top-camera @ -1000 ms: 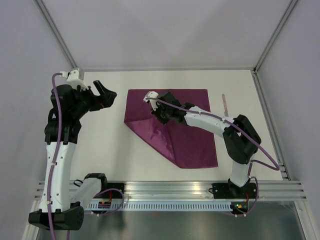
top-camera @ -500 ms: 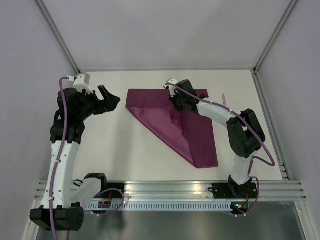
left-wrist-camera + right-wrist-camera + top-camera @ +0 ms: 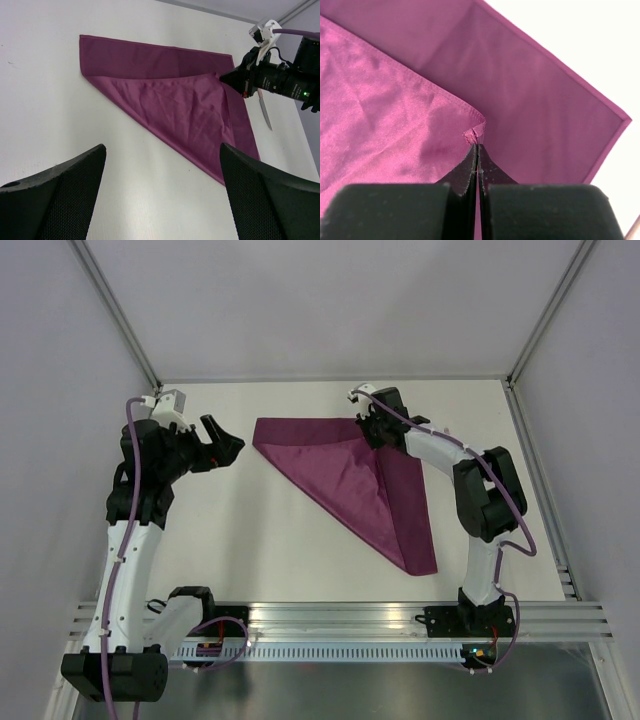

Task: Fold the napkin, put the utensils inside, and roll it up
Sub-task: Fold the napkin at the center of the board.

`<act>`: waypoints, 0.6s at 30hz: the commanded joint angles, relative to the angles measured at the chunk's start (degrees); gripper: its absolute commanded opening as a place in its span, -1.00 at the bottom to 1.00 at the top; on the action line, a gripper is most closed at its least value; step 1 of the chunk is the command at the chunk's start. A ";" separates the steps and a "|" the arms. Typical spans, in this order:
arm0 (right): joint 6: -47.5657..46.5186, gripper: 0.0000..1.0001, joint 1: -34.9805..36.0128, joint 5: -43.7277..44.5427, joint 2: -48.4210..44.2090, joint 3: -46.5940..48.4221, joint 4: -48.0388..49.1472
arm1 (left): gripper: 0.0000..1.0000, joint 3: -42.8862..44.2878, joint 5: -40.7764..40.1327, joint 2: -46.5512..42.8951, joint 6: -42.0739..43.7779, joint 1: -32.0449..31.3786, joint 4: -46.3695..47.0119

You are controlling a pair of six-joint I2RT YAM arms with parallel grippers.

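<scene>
The plum-magenta napkin (image 3: 350,480) lies on the white table, its near-left part folded over diagonally toward the far right corner. My right gripper (image 3: 373,430) is shut on the folded-over corner near the napkin's far edge; in the right wrist view the gripper (image 3: 477,146) pinches the hem of the napkin (image 3: 395,125). My left gripper (image 3: 226,445) is open and empty, held above the table left of the napkin; in its wrist view the gripper (image 3: 160,200) looks over the napkin (image 3: 175,105). A silvery knife (image 3: 265,112) lies right of the napkin, mostly behind the right arm.
Metal frame posts and grey walls enclose the table (image 3: 240,530). A metal rail (image 3: 330,615) runs along the near edge by the arm bases.
My right gripper has carried the napkin corner to the far right, pulling the fold into a long diagonal. My left gripper has shifted slightly right.
</scene>
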 commanded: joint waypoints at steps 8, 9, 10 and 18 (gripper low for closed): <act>0.41 -0.99 -3.70 2.18 2.83 3.13 3.39 | 0.94 -0.99 1.97 -0.50 -0.79 0.30 2.47; 0.41 -0.99 -3.97 2.18 3.18 3.21 3.57 | 0.94 -0.99 2.06 -0.41 -0.79 0.30 2.47; 0.41 -0.99 -4.14 2.35 3.27 3.30 3.83 | 0.94 -1.07 2.06 -0.41 -0.88 0.30 2.56; 0.59 -0.99 -6.25 2.88 4.58 4.27 4.63 | 0.94 -1.16 2.15 -0.23 -0.88 0.30 2.65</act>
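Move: The right hand already holds the napkin's lifted corner. It is taking it to the napkin's far right corner, which lies about 13 cm to its right, 9 cm ahead and 7 cm below. The far left corner is some 34 cm left and 9 cm ahead, the near right corner 19 cm right and 36 cm back; the knife lies roughly 26 cm right and 4 cm back. From the left hand, the far right corner is about 50 cm right, 24 cm ahead and 28 cm below. To the right and forward, sinking as it goes, the right hand carries the pinched napkin corner about 5 cm right, 3 cm ahead and 2 cm down, towards the far right corner. Its wrist swings some 5 to 10 degrees clockwise, and the fingers stay shut on the cloth, drawing the upper layer over the flat one. ##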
